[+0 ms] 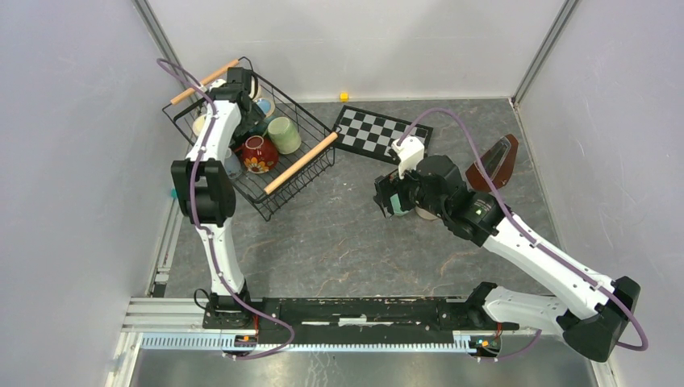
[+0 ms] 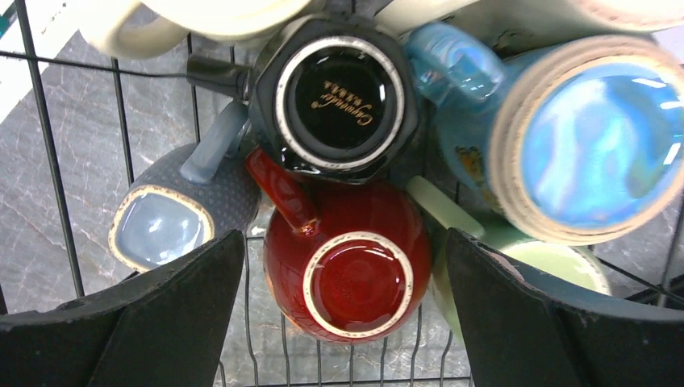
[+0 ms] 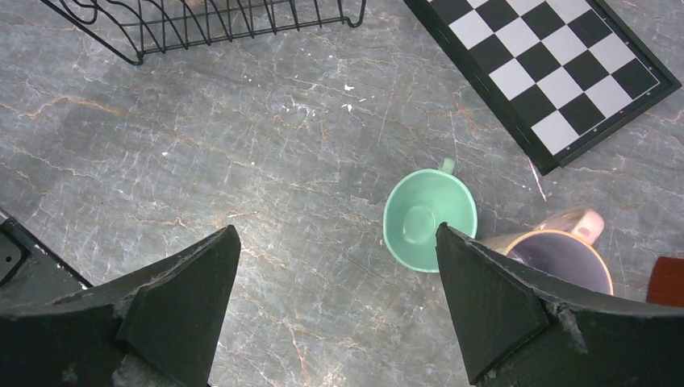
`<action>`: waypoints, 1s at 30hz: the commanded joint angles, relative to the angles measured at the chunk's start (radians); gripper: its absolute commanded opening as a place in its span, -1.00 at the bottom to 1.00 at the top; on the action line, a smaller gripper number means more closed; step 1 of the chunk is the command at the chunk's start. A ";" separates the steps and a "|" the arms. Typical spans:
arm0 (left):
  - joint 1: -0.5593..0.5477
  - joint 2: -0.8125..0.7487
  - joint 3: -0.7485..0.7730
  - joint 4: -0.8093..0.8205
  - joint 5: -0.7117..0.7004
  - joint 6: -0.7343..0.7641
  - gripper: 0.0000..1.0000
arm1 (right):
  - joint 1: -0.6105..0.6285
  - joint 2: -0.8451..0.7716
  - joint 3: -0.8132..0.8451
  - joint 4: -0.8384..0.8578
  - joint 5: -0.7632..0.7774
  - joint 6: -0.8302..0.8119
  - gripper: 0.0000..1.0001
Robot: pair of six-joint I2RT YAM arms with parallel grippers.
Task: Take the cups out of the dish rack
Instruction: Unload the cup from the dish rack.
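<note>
The black wire dish rack (image 1: 300, 163) stands at the back left with several cups in it. My left gripper (image 1: 244, 113) hangs open inside it. In the left wrist view its fingers straddle, without touching, an upturned red cup (image 2: 347, 278). Around it lie a black cup (image 2: 335, 101), a grey-blue cup (image 2: 165, 222), a blue cup (image 2: 589, 145), a light green cup (image 2: 556, 258) and a cream one (image 2: 202, 20). My right gripper (image 1: 391, 197) is open above bare table (image 3: 335, 234). Beside it stand a teal cup (image 3: 427, 218) and a pink-beige cup (image 3: 565, 258), upright.
A checkered board (image 1: 379, 133) lies behind the right gripper, with a brown metronome (image 1: 496, 165) to its right. A small yellow block (image 1: 344, 96) sits by the back wall. The rack's corner (image 3: 202, 28) shows at the top of the right wrist view.
</note>
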 commanded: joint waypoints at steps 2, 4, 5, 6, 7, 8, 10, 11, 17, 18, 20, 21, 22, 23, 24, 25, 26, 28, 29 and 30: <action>0.010 -0.093 -0.047 -0.014 -0.049 -0.095 1.00 | 0.005 -0.019 -0.028 0.052 -0.017 -0.009 0.96; 0.016 -0.110 -0.054 -0.030 -0.060 -0.113 1.00 | 0.004 -0.027 -0.043 0.063 -0.017 -0.009 0.96; 0.018 -0.116 -0.053 -0.043 -0.065 -0.120 1.00 | 0.004 -0.028 -0.048 0.065 -0.018 -0.010 0.96; 0.020 -0.122 -0.054 -0.051 -0.069 -0.124 1.00 | 0.004 -0.029 -0.052 0.068 -0.018 -0.011 0.96; 0.021 -0.127 -0.055 -0.055 -0.069 -0.123 1.00 | 0.005 -0.030 -0.055 0.069 -0.017 -0.012 0.96; 0.023 -0.132 -0.053 -0.064 -0.074 -0.123 1.00 | 0.005 -0.030 -0.058 0.071 -0.019 -0.013 0.96; 0.024 -0.138 -0.051 -0.082 -0.086 -0.124 1.00 | 0.004 -0.033 -0.063 0.077 -0.022 -0.015 0.96; 0.025 -0.142 -0.054 -0.089 -0.089 -0.122 1.00 | 0.004 -0.035 -0.067 0.080 -0.024 -0.016 0.96; 0.092 -0.192 -0.145 -0.086 -0.080 -0.123 1.00 | 0.004 -0.033 -0.077 0.094 -0.039 -0.016 0.96; 0.099 -0.199 -0.162 -0.079 -0.074 -0.119 1.00 | 0.004 -0.032 -0.076 0.094 -0.041 -0.017 0.96; 0.109 -0.206 -0.195 -0.061 -0.061 -0.112 1.00 | 0.004 -0.031 -0.076 0.095 -0.042 -0.018 0.96; 0.114 -0.206 -0.204 -0.056 -0.055 -0.107 1.00 | 0.003 -0.030 -0.076 0.095 -0.042 -0.018 0.96; 0.117 -0.204 -0.210 -0.051 -0.049 -0.102 1.00 | 0.005 -0.029 -0.074 0.094 -0.042 -0.020 0.96; 0.118 -0.198 -0.211 -0.050 -0.042 -0.097 1.00 | 0.004 -0.028 -0.073 0.094 -0.042 -0.020 0.96; 0.118 -0.193 -0.209 -0.050 -0.039 -0.092 1.00 | 0.004 -0.027 -0.072 0.094 -0.043 -0.020 0.96; 0.119 -0.186 -0.207 -0.050 -0.040 -0.089 1.00 | 0.005 -0.026 -0.070 0.093 -0.042 -0.020 0.96; 0.119 -0.181 -0.207 -0.049 -0.039 -0.086 1.00 | 0.004 -0.025 -0.069 0.092 -0.041 -0.020 0.96; 0.122 -0.168 -0.205 -0.047 -0.034 -0.083 0.98 | 0.004 -0.024 -0.069 0.089 -0.037 -0.022 0.96; 0.125 -0.162 -0.204 -0.047 -0.033 -0.084 0.96 | 0.004 -0.023 -0.068 0.091 -0.037 -0.021 0.96; 0.126 -0.157 -0.204 -0.047 -0.030 -0.086 0.94 | 0.004 -0.021 -0.067 0.089 -0.036 -0.022 0.96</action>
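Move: The grey-blue cup in the rack lies about 8 cm left of the left hand, 4 cm nearer the base and 4 cm below it. The red cup sits almost straight under the hand, 4 cm down; the black cup some 4 cm ahead and 5 cm left, 3 cm below; the green cup about 5 cm ahead and 6 cm right, 4 cm below. From the right hand the grey-blue cup is roughly 36 cm left, 20 cm ahead and 13 cm lower. No grip yet: the left hand leaves its place over the red cup and goes back about 6 cm and left about 5 cm to the grey-blue cup. It dips slightly, rises about 3 cm midway and comes down again to its starting height, turning some 10 degrees counter-clockwise, with the open fingers ending either side of that cup's upturned base. ##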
